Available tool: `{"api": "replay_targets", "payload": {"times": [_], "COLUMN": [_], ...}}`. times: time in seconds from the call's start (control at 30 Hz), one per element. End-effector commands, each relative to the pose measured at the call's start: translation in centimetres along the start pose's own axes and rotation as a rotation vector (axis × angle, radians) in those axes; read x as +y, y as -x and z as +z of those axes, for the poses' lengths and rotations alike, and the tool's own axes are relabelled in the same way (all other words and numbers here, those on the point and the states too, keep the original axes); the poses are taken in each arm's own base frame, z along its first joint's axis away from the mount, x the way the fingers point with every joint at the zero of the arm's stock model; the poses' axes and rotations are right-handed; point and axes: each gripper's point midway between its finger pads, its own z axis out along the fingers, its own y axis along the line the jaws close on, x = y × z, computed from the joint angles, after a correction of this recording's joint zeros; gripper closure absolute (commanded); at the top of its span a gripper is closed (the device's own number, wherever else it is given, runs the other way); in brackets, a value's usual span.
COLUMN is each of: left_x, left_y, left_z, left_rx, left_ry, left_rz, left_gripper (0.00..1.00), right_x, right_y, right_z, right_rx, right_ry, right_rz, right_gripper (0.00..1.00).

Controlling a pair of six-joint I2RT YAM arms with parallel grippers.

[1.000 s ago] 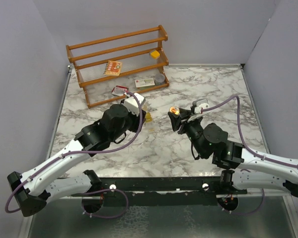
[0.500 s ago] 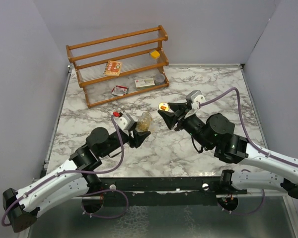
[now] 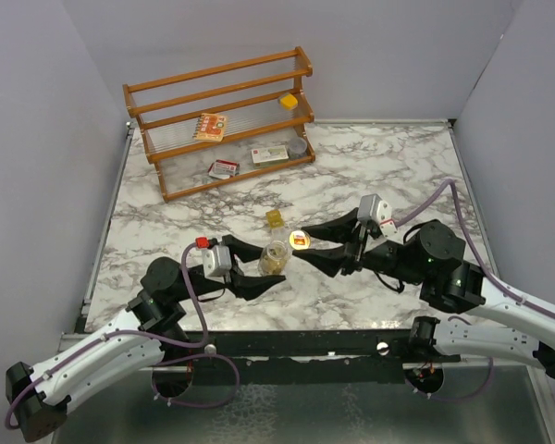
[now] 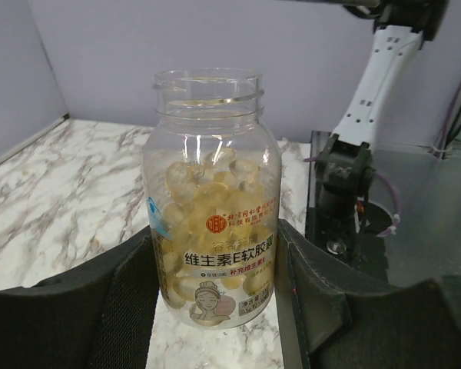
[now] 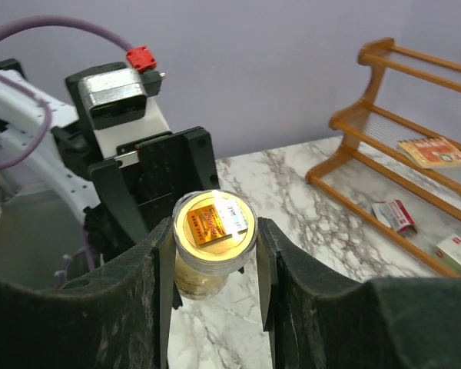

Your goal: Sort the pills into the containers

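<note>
A round clear jar full of yellow pills is held upright above the marble with its mouth uncapped. My left gripper is shut on its lower body, one pad on each side. In the top view the jar sits at centre with the left gripper around it. My right gripper is shut on a round lid with an orange and white label, held just above the jar. From above, the lid is beside the jar's mouth. A small squarish yellow box lies on the table behind them.
A wooden rack stands at the back left, holding card packets, a second yellow box and a round grey tin. Another packet lies at its foot. Grey walls enclose the table.
The left arm drew back toward the near edge with the jar in its grip. The right gripper came left and nearer with the lid, up to the jar. The small yellow box stayed put.
</note>
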Motion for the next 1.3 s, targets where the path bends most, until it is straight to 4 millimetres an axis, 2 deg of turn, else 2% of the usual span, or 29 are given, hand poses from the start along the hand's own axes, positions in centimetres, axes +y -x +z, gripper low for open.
{"api": "replay_targets", "payload": {"times": [0.0,0.2,0.4,0.63,0.97,1.27], "left_x": [-3.2,-5.1,-5.5,-5.3,-4.9,-4.6], "left_y": [2.6,2.1,1.9,2.4,2.7,3.1], "left_z": [0.1,0.3,0.4,0.2,0.2,0.3], "left_rx": [-0.096,-0.072,-0.065,-0.089,-0.106,-0.113], "left_ry": [-0.184,-0.307,-0.332,-0.312,-0.28,-0.265], "left_rz": [0.035,0.013,0.009,0.018,0.023,0.026], "left_gripper": [1.0,1.0,1.0,1.0,1.0,1.0], "right_x": [3.9,4.9,5.6,5.6,5.4,5.6], "right_y": [0.0,-0.4,-0.6,-1.3,-0.7,-1.8], "right_z": [-0.6,-0.1,0.4,0.5,-0.2,0.5], "right_rx": [-0.015,-0.022,-0.029,-0.014,-0.032,-0.006], "right_ry": [0.218,0.273,0.313,0.314,0.302,0.314], "right_rz": [0.012,0.038,0.048,0.054,0.048,0.061], "right_gripper": [0.99,0.99,0.99,0.99,0.99,0.99]}}
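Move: Just above and to the right of the open pill jar, which the left hand holds, the right hand holds the clear lid: from the left hand the lid is level to about 1 cm ahead, 3 cm right and 9 cm up. The jar's mouth lies about 3 cm left of the right hand and 3 cm below it, roughly level fore and aft. Down on the table, the yellow-and-clear case is about 25 cm ahead of the left hand, 2 cm left and 27 cm below. Drawing back together towards the bases by about 4.5 cm, both hands swing to face each other, the left some 15 degrees clockwise, the right about as much counter-clockwise. The right hand also carries the lid some 2 cm left and a little down over the jar's mouth, while the left, dipping briefly midway, ends with the jar slightly higher and farther right. Both keep their grips, and the lid comes to the rim. ##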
